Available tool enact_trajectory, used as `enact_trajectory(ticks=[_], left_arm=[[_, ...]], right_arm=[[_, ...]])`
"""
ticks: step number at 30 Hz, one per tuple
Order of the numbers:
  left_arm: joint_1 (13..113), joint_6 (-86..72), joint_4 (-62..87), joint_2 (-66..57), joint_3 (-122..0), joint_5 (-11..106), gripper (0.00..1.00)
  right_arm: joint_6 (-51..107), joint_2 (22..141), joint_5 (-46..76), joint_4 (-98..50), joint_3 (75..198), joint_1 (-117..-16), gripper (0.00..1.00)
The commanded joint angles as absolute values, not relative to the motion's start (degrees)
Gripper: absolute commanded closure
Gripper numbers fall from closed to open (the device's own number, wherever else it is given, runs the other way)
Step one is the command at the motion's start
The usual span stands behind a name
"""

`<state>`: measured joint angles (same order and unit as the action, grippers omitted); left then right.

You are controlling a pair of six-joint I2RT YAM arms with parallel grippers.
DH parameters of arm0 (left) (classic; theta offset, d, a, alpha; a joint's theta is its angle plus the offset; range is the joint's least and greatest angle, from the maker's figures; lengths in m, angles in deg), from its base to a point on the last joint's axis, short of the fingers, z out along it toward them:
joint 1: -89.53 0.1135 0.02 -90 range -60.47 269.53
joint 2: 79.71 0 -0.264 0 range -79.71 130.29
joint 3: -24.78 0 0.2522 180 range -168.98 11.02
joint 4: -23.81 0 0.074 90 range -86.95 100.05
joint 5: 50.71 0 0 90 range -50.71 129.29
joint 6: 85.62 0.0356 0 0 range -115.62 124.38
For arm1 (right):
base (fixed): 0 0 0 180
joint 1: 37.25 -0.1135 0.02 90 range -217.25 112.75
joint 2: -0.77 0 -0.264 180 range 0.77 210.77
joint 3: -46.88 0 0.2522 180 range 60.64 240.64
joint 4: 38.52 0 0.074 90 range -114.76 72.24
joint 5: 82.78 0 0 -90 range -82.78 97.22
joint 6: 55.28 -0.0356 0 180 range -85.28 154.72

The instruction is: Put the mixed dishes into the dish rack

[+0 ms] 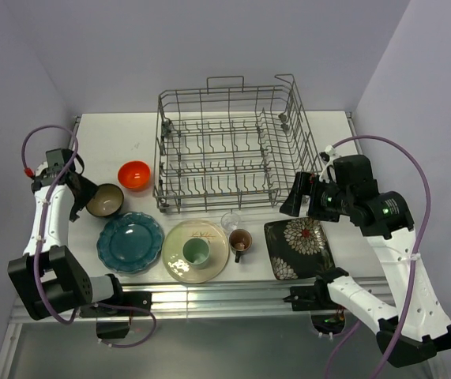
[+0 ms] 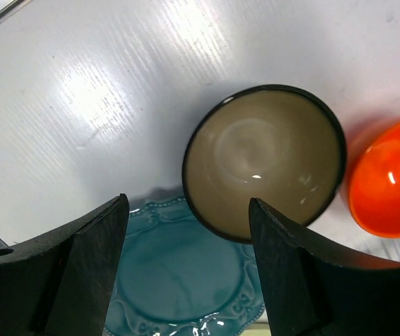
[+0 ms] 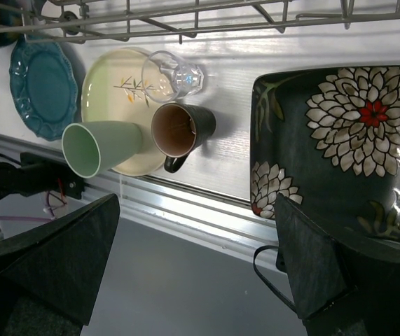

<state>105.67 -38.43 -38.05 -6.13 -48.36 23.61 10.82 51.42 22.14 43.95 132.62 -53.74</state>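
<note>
The grey wire dish rack stands at the back of the table with no dishes in it. The red-orange bowl and the dark bowl sit to its left. Along the front lie the teal scalloped plate, the cream plate with the pale green cup on it, the clear glass, the brown mug and the black floral plate. My left gripper hangs open above the dark bowl's near rim. My right gripper is open, raised above the floral plate, holding nothing.
Purple cables loop from both arms. An aluminium rail runs along the table's front edge, and purple walls close in the left, back and right sides. The rack's wire handle rises at its far side.
</note>
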Motion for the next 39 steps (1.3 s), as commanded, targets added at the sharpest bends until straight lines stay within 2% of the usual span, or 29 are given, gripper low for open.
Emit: enact_trajectory(ticks=[1, 8, 19, 23, 24, 26, 28, 30, 35, 39], left_arm=[[107.28, -36.49, -35.31, -6.94, -47.17, 25.13, 0.25], [112.29, -36.22, -29.51, -2.64, -42.60, 33.03, 0.29], [112.64, -36.66, -22.83, 4.13, -41.54, 34.01, 0.40], [112.73, -36.84, -21.60, 6.24, -42.16, 34.46, 0.60], [112.73, -36.58, -21.42, 7.03, -42.33, 34.19, 0.69], [112.73, -36.14, -21.42, 7.74, -42.60, 34.19, 0.75], [112.82, -35.87, -21.42, 8.18, -42.77, 33.84, 0.86], [112.91, -35.87, -21.33, 8.09, -42.60, 33.93, 1.00], [112.99, -36.49, -22.64, 5.81, -42.51, 32.96, 1.00], [112.91, -38.77, -25.45, -0.85, -43.74, 32.26, 1.00]], right_arm=[[11.95, 50.16, 23.31, 44.23, 132.01, -53.95, 0.02], [12.22, 50.43, 23.92, 44.41, 132.36, -54.21, 0.02], [12.22, 50.34, 23.40, 44.32, 132.18, -54.48, 0.02], [12.04, 50.69, 23.40, 44.15, 132.36, -54.48, 0.02], [11.95, 50.78, 23.48, 44.06, 132.36, -54.48, 0.02], [11.78, 50.95, 23.66, 43.80, 132.45, -54.57, 0.02], [11.78, 51.22, 23.66, 43.71, 132.45, -54.48, 0.02], [11.60, 51.22, 23.83, 43.44, 132.27, -54.48, 0.02], [11.16, 51.48, 24.71, 42.65, 131.65, -54.57, 0.02], [11.25, 51.65, 25.15, 42.12, 131.83, -54.48, 0.02]])
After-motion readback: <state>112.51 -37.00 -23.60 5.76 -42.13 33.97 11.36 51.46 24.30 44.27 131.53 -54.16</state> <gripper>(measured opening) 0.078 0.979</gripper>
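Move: The brown bowl's middle lies about 7 cm ahead of the open left hand, 5 cm to its right and 9 cm below. The orange bowl stands roughly 10 cm farther out than the brown bowl and 12 cm to its right; the teal plate is about 16 cm nearer the base than the brown bowl and 10 cm to its right. From the right hand the brown bowl is some 70 cm left, 12 cm ahead and 22 cm below. The left hand sinks about 8 cm, easing 2 cm forward, and closes to pinch the brown bowl's near-left rim. ##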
